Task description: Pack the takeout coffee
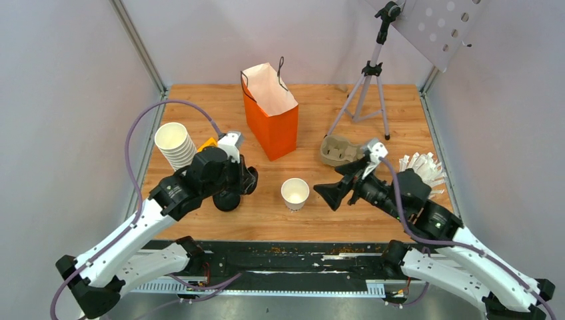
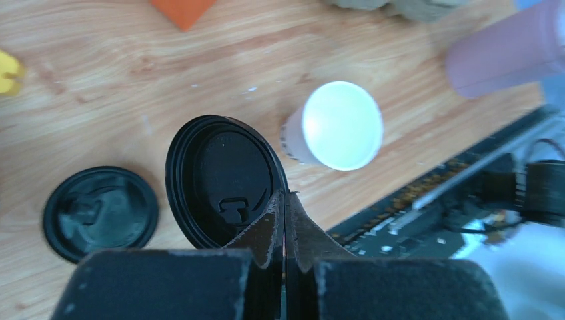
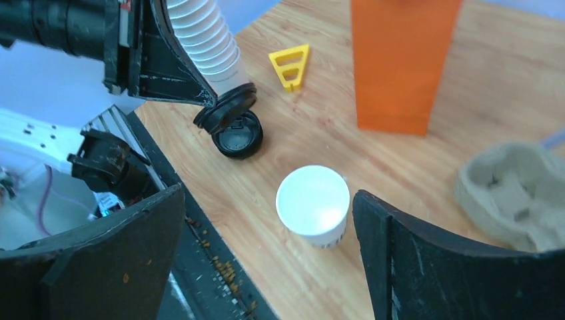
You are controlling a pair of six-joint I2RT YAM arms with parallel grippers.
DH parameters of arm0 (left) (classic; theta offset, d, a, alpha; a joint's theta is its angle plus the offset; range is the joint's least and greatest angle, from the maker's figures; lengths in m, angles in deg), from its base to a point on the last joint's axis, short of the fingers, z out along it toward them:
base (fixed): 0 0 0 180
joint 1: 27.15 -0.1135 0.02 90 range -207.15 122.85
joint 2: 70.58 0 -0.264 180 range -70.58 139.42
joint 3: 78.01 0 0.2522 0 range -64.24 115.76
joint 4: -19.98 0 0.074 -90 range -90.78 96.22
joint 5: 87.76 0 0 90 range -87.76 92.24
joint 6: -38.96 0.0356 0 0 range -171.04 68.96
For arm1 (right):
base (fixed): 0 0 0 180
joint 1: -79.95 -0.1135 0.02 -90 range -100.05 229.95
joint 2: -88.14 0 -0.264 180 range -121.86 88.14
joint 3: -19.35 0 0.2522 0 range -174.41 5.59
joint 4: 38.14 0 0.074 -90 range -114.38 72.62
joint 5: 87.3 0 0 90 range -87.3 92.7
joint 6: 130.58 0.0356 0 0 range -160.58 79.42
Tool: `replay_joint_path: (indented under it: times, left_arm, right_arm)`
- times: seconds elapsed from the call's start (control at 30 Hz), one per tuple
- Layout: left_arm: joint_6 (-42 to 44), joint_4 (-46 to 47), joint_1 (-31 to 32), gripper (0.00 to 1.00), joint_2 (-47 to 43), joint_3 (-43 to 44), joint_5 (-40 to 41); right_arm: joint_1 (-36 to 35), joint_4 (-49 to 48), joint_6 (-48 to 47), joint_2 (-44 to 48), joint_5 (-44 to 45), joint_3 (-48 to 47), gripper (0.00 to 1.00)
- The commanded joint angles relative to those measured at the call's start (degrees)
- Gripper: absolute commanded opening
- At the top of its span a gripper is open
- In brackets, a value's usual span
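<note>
No capped takeout coffee is in view. A small white cup (image 1: 294,193) (image 2: 341,125) (image 3: 313,203) stands lidless near the table's front edge. My left gripper (image 1: 234,185) (image 2: 285,200), left of the cup, is shut on the rim of a black lid (image 2: 223,177) (image 3: 226,105), which it holds tilted well above the wood. A second black lid (image 2: 100,213) (image 3: 238,137) lies flat below it. My right gripper (image 1: 336,183) (image 3: 268,195) is open, just right of the cup, and nothing sits between its fingers.
An orange paper bag (image 1: 270,113) (image 3: 403,60) stands open at mid-back. A stack of lidless cups (image 1: 174,143) (image 3: 206,40) is behind the left gripper, with a yellow triangle (image 3: 291,65) nearby. A pulp cup carrier (image 1: 338,150) (image 3: 516,193), white packets (image 1: 421,170) and a tripod (image 1: 366,93) are on the right.
</note>
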Motion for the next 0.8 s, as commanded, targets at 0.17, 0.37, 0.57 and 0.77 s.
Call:
replay_joint_path:
  times: [0.17,0.37,0.57,0.77]
  left_arm:
    - [-13.1,9.6,0.0,0.00,-6.5,2.0,-17.1]
    - [-18.4,14.4,0.0,0.00,-8.2,2.9,-22.1]
    - [-22.4,19.7,0.0,0.00,-7.8,2.8,-26.2]
    - [-17.7,14.9,0.0,0.00,-7.5,3.3,-23.4]
  right_arm:
    - [-0.6,-48.9,-23.8,-5.7,-13.8,13.6,0.99]
    - [-0.8,-54.8,-30.4,-11.6,-20.5,15.7,1.00]
    - [-4.7,-61.5,-35.6,-15.7,-20.4,17.2,1.00]
    - [-7.2,-61.3,-36.1,-17.4,-15.1,17.7,1.00]
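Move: Pinched by its rim in the left fingertips, the black lid is about 23 cm to the right hand's left, 4 cm farther out and 9 cm lower. The cup it is meant for stands about 14 cm to the left hand's right, 1 cm ahead and 15 cm below; from the right hand it is about 10 cm left, 6 cm ahead and 23 cm down. A second lid lies 9 cm left, 3 cm ahead and 19 cm below the left hand. Rising some 12 cm while drawing back and to the right about 6 cm each, the left hand swings its shut fingers up to point nearly level, rightwards; the lid comes out of their pinch. The right hand, empty and wide open, reaches about 11 cm left towards the left gripper, rolling and tipping its fingers up by some 45 degrees. ##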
